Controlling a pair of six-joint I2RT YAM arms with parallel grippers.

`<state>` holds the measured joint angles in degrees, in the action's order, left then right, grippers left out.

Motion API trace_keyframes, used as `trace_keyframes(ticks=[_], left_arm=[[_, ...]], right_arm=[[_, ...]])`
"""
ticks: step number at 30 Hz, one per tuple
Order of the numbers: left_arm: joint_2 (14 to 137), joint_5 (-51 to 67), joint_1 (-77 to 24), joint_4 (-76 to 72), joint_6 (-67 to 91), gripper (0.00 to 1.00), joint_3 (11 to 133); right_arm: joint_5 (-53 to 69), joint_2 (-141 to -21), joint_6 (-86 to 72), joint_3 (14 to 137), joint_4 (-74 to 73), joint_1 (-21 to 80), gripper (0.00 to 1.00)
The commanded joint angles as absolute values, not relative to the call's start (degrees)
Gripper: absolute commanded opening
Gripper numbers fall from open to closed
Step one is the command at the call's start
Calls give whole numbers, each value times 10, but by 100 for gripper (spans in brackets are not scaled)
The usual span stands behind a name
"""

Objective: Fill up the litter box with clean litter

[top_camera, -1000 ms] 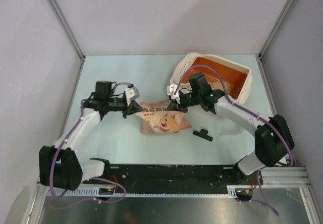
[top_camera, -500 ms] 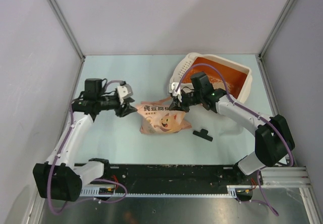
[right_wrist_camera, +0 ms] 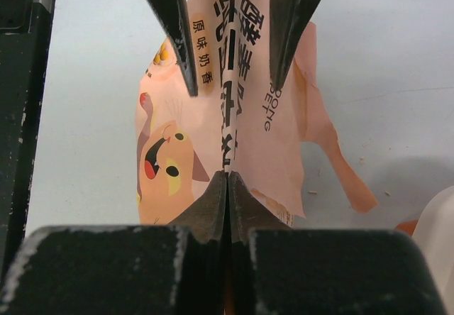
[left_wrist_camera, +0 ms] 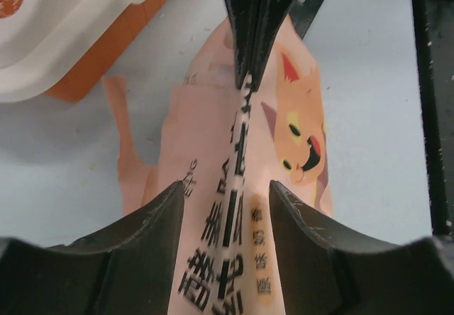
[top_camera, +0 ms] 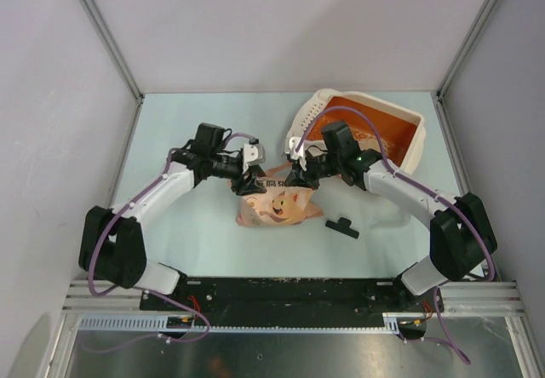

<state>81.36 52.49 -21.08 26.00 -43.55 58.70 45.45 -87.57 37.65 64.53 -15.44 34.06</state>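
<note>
The pink bag [top_camera: 277, 203] with a cartoon cat lies on the table left of the litter box [top_camera: 409, 152], which is cream outside and orange inside. My right gripper [top_camera: 298, 176] is shut on the bag's raised middle fold [right_wrist_camera: 228, 137], near the end closest to the box. My left gripper [top_camera: 253, 179] is open, and its fingers straddle the same fold [left_wrist_camera: 234, 208] from the opposite end without closing on it. Both grippers face each other over the bag. The clean litter does not show clearly; a few grains [right_wrist_camera: 312, 191] lie on the table.
A small black object [top_camera: 343, 227] lies on the table right of the bag, toward the front. The litter box's perforated white ledge [top_camera: 311, 114] is just behind my right gripper. A black rail [top_camera: 281, 293] runs along the near edge.
My left arm swung out to the left, then came back in to the bag; its open jaws now straddle the raised fold. My right gripper has held the fold without moving.
</note>
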Motion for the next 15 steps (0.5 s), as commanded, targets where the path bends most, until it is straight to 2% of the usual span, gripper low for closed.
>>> trace_keyframes(ticks=[1, 5, 6, 7, 8, 9, 15], left_arm=[[837, 586, -235, 239, -413, 54, 620], [866, 562, -251, 239, -408, 35, 630], [871, 558, -251, 238, -406, 23, 633], [879, 554, -251, 239, -401, 17, 635], [881, 555, -248, 239, -398, 5, 637], [878, 559, -244, 238, -398, 0, 637], [855, 551, -203, 238, -381, 0, 623]], right_arm=[[454, -885, 359, 667, -144, 338, 0], [460, -889, 351, 667, -146, 331, 0], [461, -887, 352, 667, -148, 328, 0], [462, -886, 353, 667, -155, 327, 0], [468, -884, 355, 667, -161, 325, 0], [469, -880, 364, 667, -174, 320, 0], [466, -849, 465, 667, -330, 263, 0]])
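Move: From the left gripper, open astride the bag's folded mouth, the middle of that mouth lies about 4 cm to the right, level fore-and-aft and 1 cm below; from the right gripper, already pinching it, some 3 cm to the left at about its own height. Counted from the left hand, the black clip lies on the table about 23 cm right, 9 cm back and 14 cm down, and the litter box 29 cm right, 15 cm ahead and 10 cm down. Slide the left gripper about 3 cm to the right along the bag's folded mouth, towards the right fingertips, sinking roughly 1 cm, and shut its wide-open fingers on the fold as it arrives, then hold there. Keep the right gripper closed on the fold all the while, nearly in place. ##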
